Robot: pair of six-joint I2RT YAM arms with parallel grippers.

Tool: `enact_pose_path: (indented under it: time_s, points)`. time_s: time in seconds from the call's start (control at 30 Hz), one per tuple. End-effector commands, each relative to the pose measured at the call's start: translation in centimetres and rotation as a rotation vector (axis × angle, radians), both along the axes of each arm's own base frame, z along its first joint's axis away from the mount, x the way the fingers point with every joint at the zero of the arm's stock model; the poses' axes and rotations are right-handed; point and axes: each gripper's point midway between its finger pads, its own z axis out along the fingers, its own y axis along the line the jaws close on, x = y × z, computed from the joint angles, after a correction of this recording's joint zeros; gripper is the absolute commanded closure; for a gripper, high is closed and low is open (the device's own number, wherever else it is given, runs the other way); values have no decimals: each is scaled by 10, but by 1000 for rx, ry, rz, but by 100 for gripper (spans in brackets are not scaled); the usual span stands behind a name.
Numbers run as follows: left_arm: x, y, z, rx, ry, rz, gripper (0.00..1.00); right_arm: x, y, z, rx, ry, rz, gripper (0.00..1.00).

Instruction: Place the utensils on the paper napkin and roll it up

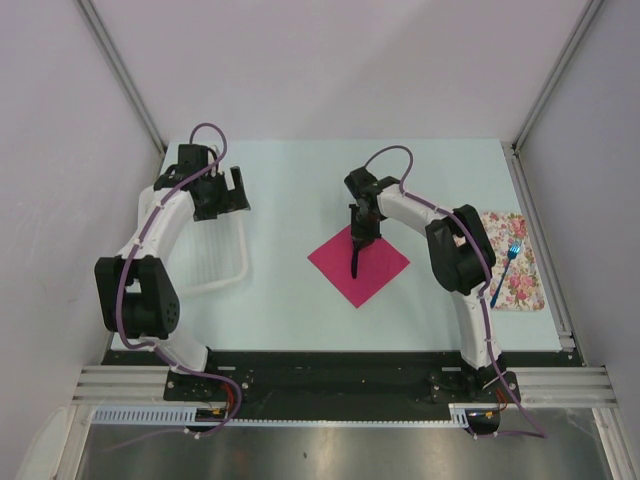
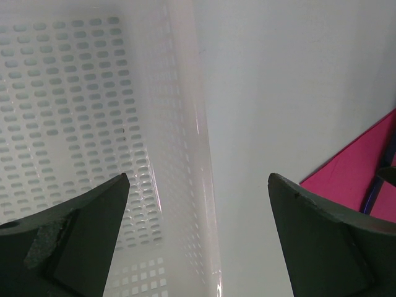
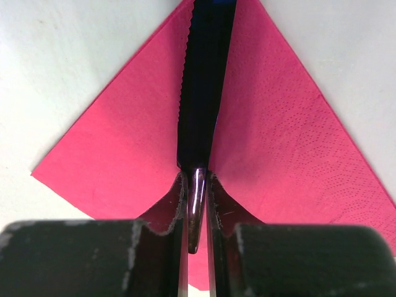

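The paper napkin (image 1: 372, 272) is a magenta-pink square lying as a diamond mid-table. My right gripper (image 1: 360, 236) hangs over its upper half, shut on the handle of a dark blue knife (image 1: 356, 258) that points toward the arm bases. In the right wrist view the knife (image 3: 204, 93) has a serrated edge and runs along the napkin (image 3: 124, 148), its handle pinched at the gripper (image 3: 197, 179). A blue fork (image 1: 505, 268) lies on the floral tray. My left gripper (image 1: 235, 190) is open and holds nothing, over the basket's right wall (image 2: 185, 154). The napkin's corner (image 2: 352, 173) shows at the right of the left wrist view.
A white perforated basket (image 1: 225, 275) stands at the left under the left arm. The floral-patterned tray (image 1: 528, 288) sits at the table's right edge. Metal frame posts and grey walls close in the table on three sides.
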Motion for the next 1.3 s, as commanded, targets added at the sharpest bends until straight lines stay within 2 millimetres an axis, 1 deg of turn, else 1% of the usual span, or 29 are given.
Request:
enact_pose_path:
  time_s: [0.0,0.1,0.13,0.17,0.33,0.43,0.47,0.5,0.53,0.57,0.6,0.63,0.67,0.7,0.73,0.77,0.8,0.83,0.87,0.9,0.93,0.97,1.0,1.03,1.1,1.13,1.2,1.23,1.27]
  points:
    - [4,-3,8,1,-26,-22,0,-7,4,-8,18,37,-14,100]
    - [3,-3,7,-1,-21,-21,0,-11,2,-11,8,46,-19,78]
    - [3,-4,7,-3,-21,-22,0,-12,0,-11,3,48,-25,63]
    - [3,-3,7,-2,-19,-22,0,-13,-1,-11,2,49,-25,59]
    - [4,-4,11,-7,-31,-25,0,-2,4,4,32,16,-33,51]
    - [9,-7,26,-11,-74,-43,0,15,6,37,71,-60,-20,50]
    - [11,-7,32,-9,-93,-49,1,22,1,46,79,-84,-25,50]
    - [15,-9,43,-13,-133,-66,0,26,-2,55,90,-104,-27,49]
    - [17,-10,51,-13,-159,-80,0,29,-5,75,103,-153,-8,47]
    - [19,-11,58,-15,-182,-90,0,36,-16,84,106,-184,-23,46]
    - [23,-15,73,-22,-232,-120,0,36,-25,90,97,-205,-24,45]
    - [25,-17,80,-26,-257,-135,1,38,-36,110,103,-258,-16,44]
    - [26,-20,87,-32,-281,-152,0,42,-45,121,104,-298,-14,44]
    - [29,-24,98,-43,-321,-180,0,42,-67,120,88,-304,-39,43]
    - [29,-28,107,-50,-351,-195,0,43,-79,127,81,-325,-46,42]
    - [30,-30,113,-57,-372,-210,0,43,-94,150,79,-395,-29,42]
    - [31,-36,122,-71,-407,-243,0,45,-122,154,67,-408,-66,40]
    - [30,-39,129,-77,-433,-260,1,39,-139,154,51,-409,-76,39]
    - [30,-42,134,-75,-454,-279,0,34,-158,168,37,-446,-77,39]
    - [31,-44,139,-75,-480,-292,0,32,-188,173,28,-456,-120,39]
    - [31,-46,143,-75,-495,-307,0,25,-207,168,16,-444,-140,39]
    - [31,-48,146,-69,-509,-323,0,15,-223,177,5,-464,-129,39]
    - [33,-49,151,-68,-528,-327,0,8,-231,176,0,-458,-124,39]
    - [34,-50,152,-68,-533,-330,0,-1,-266,167,-23,-430,-194,38]
    - [37,-51,153,-65,-539,-337,0,-20,-292,160,-67,-392,-192,39]
    - [38,-52,154,-63,-542,-338,0,-33,-312,151,-70,-346,-254,39]
    - [40,-52,152,-58,-543,-337,0,-44,-333,139,-81,-299,-295,42]
    - [41,-51,150,-57,-539,-333,0,-53,-351,132,-80,-265,-352,44]
    - [42,-51,149,-60,-537,-328,0,-58,-356,125,-71,-241,-371,47]
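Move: The right hand still holds the knife by about its middle, just above the napkin, whose centre lies some 3 cm back and 1 cm below. Off to this hand's right is the floral tray, its centre roughly 32 cm away and 2 cm back; the fork on it lies about 34 cm right and 5 cm back. From the left hand, the napkin's centre is about 29 cm right, 6 cm back and 14 cm below. Right hand releases the knife, rises and sweeps some 30 cm right towards the floral tray; left lifts too. ##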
